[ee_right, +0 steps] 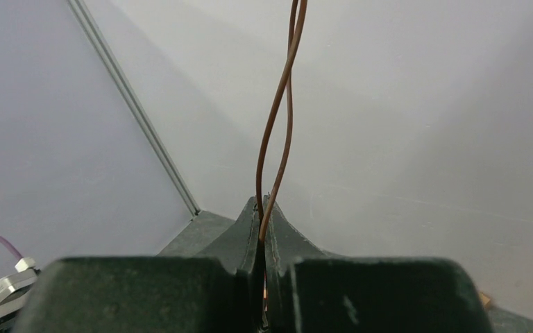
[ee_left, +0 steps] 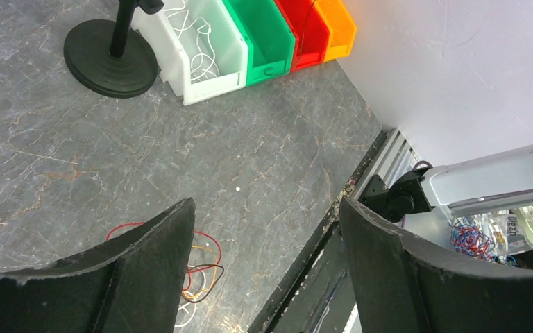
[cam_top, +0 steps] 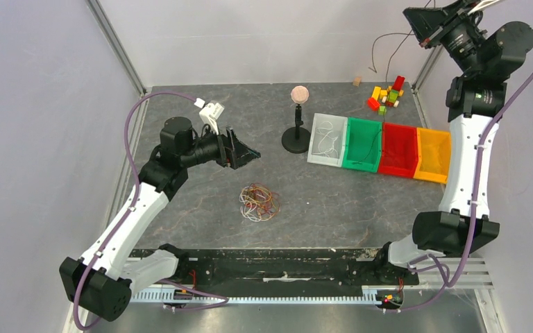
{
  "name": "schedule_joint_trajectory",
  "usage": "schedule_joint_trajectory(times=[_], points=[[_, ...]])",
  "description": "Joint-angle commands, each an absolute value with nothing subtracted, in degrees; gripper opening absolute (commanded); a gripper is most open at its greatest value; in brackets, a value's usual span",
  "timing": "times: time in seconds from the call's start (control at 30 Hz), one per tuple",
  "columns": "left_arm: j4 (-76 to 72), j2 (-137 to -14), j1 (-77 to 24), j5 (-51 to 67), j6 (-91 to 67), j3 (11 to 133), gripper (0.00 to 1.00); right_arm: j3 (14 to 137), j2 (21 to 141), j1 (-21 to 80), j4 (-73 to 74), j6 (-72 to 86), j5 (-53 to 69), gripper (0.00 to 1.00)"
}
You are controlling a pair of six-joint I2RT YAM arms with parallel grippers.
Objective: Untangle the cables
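The cables [cam_top: 260,202] lie as a small tangle of red, orange, white and dark loops in the middle of the table. My left gripper [cam_top: 247,157] hovers up and to the left of them, open and holding nothing. In the left wrist view the left gripper [ee_left: 267,202] has its fingers wide apart, and the tangle's edge [ee_left: 202,266] shows beside the left finger [ee_left: 159,257]. My right gripper [cam_top: 420,26] is raised high at the back right. The right wrist view shows the right gripper [ee_right: 262,208] shut on a thin brown cable [ee_right: 277,125], whose loose end [cam_top: 377,54] dangles by the back wall.
A row of bins stands at the right: white [cam_top: 316,148] with white cables in it, green [cam_top: 350,147], red [cam_top: 398,150], orange [cam_top: 433,154]. A black stand [cam_top: 296,142] topped by a pink ball is left of them. Coloured blocks [cam_top: 386,96] sit at the back.
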State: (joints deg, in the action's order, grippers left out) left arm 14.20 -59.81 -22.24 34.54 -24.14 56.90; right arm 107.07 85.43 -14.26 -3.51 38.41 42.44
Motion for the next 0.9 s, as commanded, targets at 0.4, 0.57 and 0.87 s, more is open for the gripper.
schedule_joint_trajectory(times=[0.4, 0.57, 0.87], points=[[11.98, -59.27, -22.07, 34.19, -22.18, 56.89, 0.83, 103.11, 86.40, -16.71, -10.81, 37.96, 43.41, 0.00], [12.00, -59.14, -22.09, 34.10, -22.33, 56.36, 0.83, 92.82, 84.52, -16.61, -10.77, 37.17, 44.43, 0.00], [11.84, -59.47, -22.07, 34.19, -22.33, 56.16, 0.83, 86.80, 80.45, -15.98, -15.34, 40.66, 46.92, 0.00]])
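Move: The brown cable, still pinched in the right hand's shut fingers high above the bins, has the green bin roughly 53 cm below, 4 cm to the hand's right and 2 cm ahead. At much the same depth, the red bin is about 16 cm right and level fore-and-aft; the white bin, with the white cable, is some 7 cm left and 3 cm ahead. From the idle left hand the green bin lies about 17 cm ahead, 37 cm right and 25 cm down. The brown cable is brought down towards the green bin in the right hand's closed fingers: the hand first eases a couple of centimetres forward, right and up, then drops fast, ending about 15 cm lower and some 4 cm farther forward than it began. During the drop the wrist tips down some 20 degrees, bringing the upward-slanting fingers near level; they keep their hold. ##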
